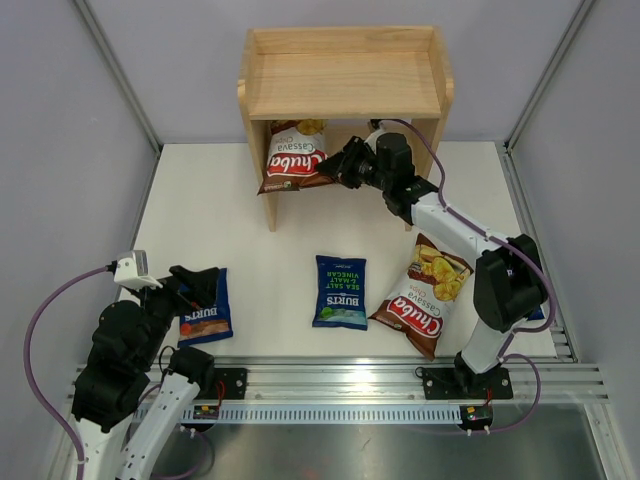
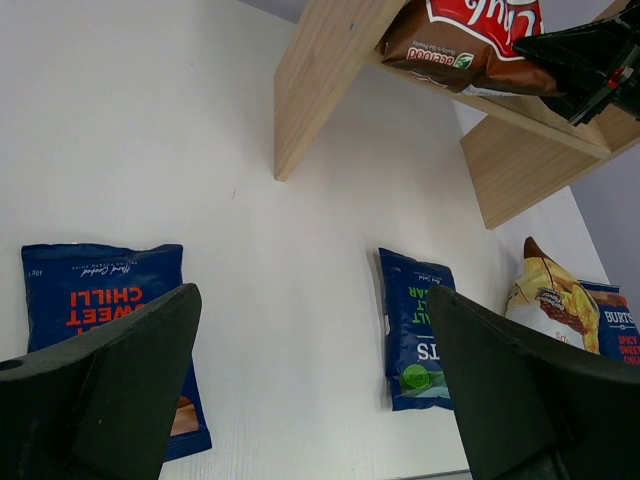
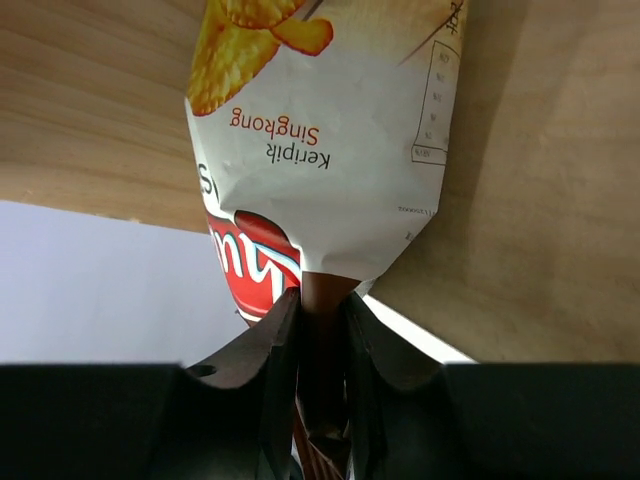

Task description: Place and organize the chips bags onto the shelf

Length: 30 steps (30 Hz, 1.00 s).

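The wooden shelf (image 1: 345,38) stands at the back of the table. A brown-and-white Chuba chips bag (image 1: 290,158) leans in its lower tier, partly sticking out at the front. My right gripper (image 1: 338,168) is shut on that bag's brown edge; in the right wrist view the fingers (image 3: 280,340) pinch the Chuba bag (image 3: 330,150). My left gripper (image 1: 200,285) hovers open over a blue Burts bag (image 1: 205,312), nothing between its jaws (image 2: 312,295). Another Burts bag (image 1: 340,291) and a second Chuba bag (image 1: 423,295) lie flat on the table.
A third Burts bag (image 2: 620,330) lies at the right, mostly hidden under the right arm (image 1: 505,285) in the top view. The shelf's top tier (image 1: 345,85) holds nothing. Grey walls enclose the table, and a metal rail (image 1: 330,380) runs along its near edge.
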### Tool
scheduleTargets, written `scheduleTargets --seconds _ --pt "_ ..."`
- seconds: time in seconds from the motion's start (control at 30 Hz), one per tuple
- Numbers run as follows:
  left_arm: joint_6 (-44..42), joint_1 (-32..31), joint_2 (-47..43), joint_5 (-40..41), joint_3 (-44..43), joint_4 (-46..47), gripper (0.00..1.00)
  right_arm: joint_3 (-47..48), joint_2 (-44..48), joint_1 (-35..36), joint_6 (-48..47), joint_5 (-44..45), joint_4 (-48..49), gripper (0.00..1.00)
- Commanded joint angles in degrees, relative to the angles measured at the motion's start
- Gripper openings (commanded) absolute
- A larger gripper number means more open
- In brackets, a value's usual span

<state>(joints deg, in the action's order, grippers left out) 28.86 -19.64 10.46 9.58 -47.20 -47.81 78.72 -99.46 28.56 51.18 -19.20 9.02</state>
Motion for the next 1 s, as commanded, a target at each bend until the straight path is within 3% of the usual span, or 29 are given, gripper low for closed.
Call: scheduleTargets --seconds 0.0,0.23,0.67,0.97 --pt "-1.1 -0.1 -0.7 -1.3 0.4 3.1 0.99 5.8 -2.1 -0.4 -2.7 -0.5 -0.1 0.29" --pt "-1.0 -0.1 -0.7 -1.4 0.4 3.1 0.99 7.4 -2.5 -0.4 -3.8 -0.8 -1.7 0.34" --pt "-0.9 -0.1 0.0 -1.6 0.4 3.3 0.99 -1.2 9.5 -0.4 -3.6 2.9 -4.9 0.62" --pt "-1.1 -0.1 1.1 -1.8 0.3 3.3 0.99 -9.9 21.6 -0.4 -8.8 4.7 -12.3 0.74"
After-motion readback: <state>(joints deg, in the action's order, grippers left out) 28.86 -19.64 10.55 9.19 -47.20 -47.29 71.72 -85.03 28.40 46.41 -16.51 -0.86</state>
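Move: The right fingers already pinch the near right corner of the cassava chips bag on the shelf's lower board; the bag's middle lies about 8 cm ahead and 7 cm left, roughly level. On the table, some 25 cm lower, the sea salt bag is about 20 cm back and 3 cm right, and the second cassava bag about 21 cm back and 23 cm right. From the left hand, the shelved bag is some 35 cm ahead and 18 cm right, about level. Nudge the right gripper about 1 cm farther forward and left with the pinched corner of the cassava chips bag, then open the fingers wide to let the corner go. While they open, draw back out from the shelf, some 6 cm back and 5 cm right, rising a couple of centimetres late on. ##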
